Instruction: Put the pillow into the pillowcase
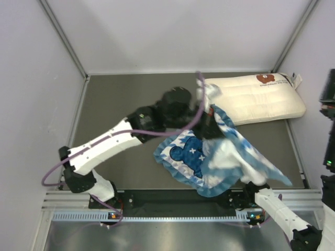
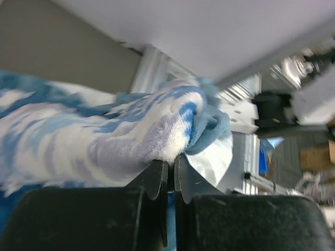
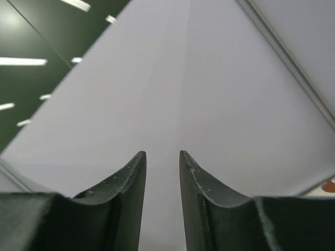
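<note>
The cream pillow (image 1: pixel 256 99) lies flat at the far right of the table, its bear logo toward the back. My left gripper (image 1: pixel 205 111) is shut on a bunched edge of the blue-and-white pillowcase (image 1: pixel 220 157) and holds it up, so the fabric hangs down toward the near right with a dark blue bear patch showing. In the left wrist view the jaws (image 2: pixel 171 162) pinch the pillowcase (image 2: pixel 104 136), with its white inside showing to the right. My right gripper (image 3: pixel 163 155) is open and empty, facing a bare wall. In the top view its fingers are at the far right edge.
The dark grey table mat (image 1: pixel 125 99) is bounded by white walls at the left, back and right. A metal rail (image 1: pixel 157 201) runs along the near edge. A purple cable (image 1: pixel 157 135) trails along the left arm. The right arm (image 1: pixel 277 206) sits at the near right.
</note>
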Controlling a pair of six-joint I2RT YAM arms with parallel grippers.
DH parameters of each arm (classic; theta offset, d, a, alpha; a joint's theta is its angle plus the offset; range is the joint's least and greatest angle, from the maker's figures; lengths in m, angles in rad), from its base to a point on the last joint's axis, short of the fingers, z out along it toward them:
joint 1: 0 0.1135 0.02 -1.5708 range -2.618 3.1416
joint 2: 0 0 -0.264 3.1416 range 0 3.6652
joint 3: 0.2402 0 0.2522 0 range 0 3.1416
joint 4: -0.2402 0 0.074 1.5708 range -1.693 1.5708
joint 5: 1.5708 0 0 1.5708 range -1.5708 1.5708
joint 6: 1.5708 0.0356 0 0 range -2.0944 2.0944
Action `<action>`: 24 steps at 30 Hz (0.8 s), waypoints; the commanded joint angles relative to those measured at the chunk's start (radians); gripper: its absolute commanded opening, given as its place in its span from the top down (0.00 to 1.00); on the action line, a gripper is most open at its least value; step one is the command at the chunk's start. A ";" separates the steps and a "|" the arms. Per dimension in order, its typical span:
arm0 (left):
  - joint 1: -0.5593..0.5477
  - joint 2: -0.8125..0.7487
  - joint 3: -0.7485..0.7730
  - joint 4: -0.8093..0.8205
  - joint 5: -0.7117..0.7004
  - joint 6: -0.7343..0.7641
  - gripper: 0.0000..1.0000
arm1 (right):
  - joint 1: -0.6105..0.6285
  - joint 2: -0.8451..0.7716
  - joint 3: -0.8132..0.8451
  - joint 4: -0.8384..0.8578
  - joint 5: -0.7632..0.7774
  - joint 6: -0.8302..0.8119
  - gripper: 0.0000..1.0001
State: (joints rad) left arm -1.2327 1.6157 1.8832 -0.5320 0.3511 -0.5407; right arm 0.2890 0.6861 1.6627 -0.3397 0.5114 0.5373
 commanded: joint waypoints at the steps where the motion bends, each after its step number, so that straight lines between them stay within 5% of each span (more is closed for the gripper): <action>1: 0.240 -0.210 -0.185 0.089 -0.040 -0.077 1.00 | 0.015 0.009 -0.107 -0.151 -0.057 0.024 0.66; 5: 0.400 -0.321 -0.342 -0.006 0.075 0.014 1.00 | 0.015 0.015 -0.277 -0.232 -0.215 0.104 0.25; 7: 0.412 -0.350 -0.412 -0.013 0.121 0.051 1.00 | 0.013 0.015 -0.394 -0.243 -0.327 0.124 0.14; 13: 0.411 -0.496 -0.835 0.017 0.207 0.109 1.00 | 0.013 -0.016 -0.661 -0.223 -0.456 0.084 0.08; 18: 0.411 -0.520 -0.934 -0.120 -0.058 0.139 1.00 | 0.013 -0.025 -0.812 -0.199 -0.531 0.084 0.07; 24: 0.412 -0.507 -0.989 -0.089 -0.058 0.111 1.00 | 0.015 0.012 -0.969 -0.076 -0.701 0.151 0.00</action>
State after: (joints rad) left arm -0.8227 1.1301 0.9104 -0.6613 0.3248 -0.4355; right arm 0.2939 0.6834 0.7479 -0.5232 -0.0631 0.6479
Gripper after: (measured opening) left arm 0.037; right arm 0.993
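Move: The left hand, about 40 cm up, already pinches the pillowcase; its middle lies some 25 cm below that hand, about 5 cm farther out and 4 cm to its right. The pillowcase's left edge, on the table, is around 22 cm left, 10 cm ahead and 38 cm below. From the raised right hand, the pillowcase's middle is about 24 cm left, 2 cm ahead and 48 cm down; the pillow is some 36 cm almost straight ahead, 3 cm right, 60 cm below. Keeping its pinch on the pillowcase, the left hand swings it forward and left, then drops about 25 cm while drawing back part of the way and going on left, fingertips tipping down. The empty right hand sinks some 40 cm towards the pillowcase, also left and forward, pitching from upward to downward and opening wide; it stays above the cloth. ##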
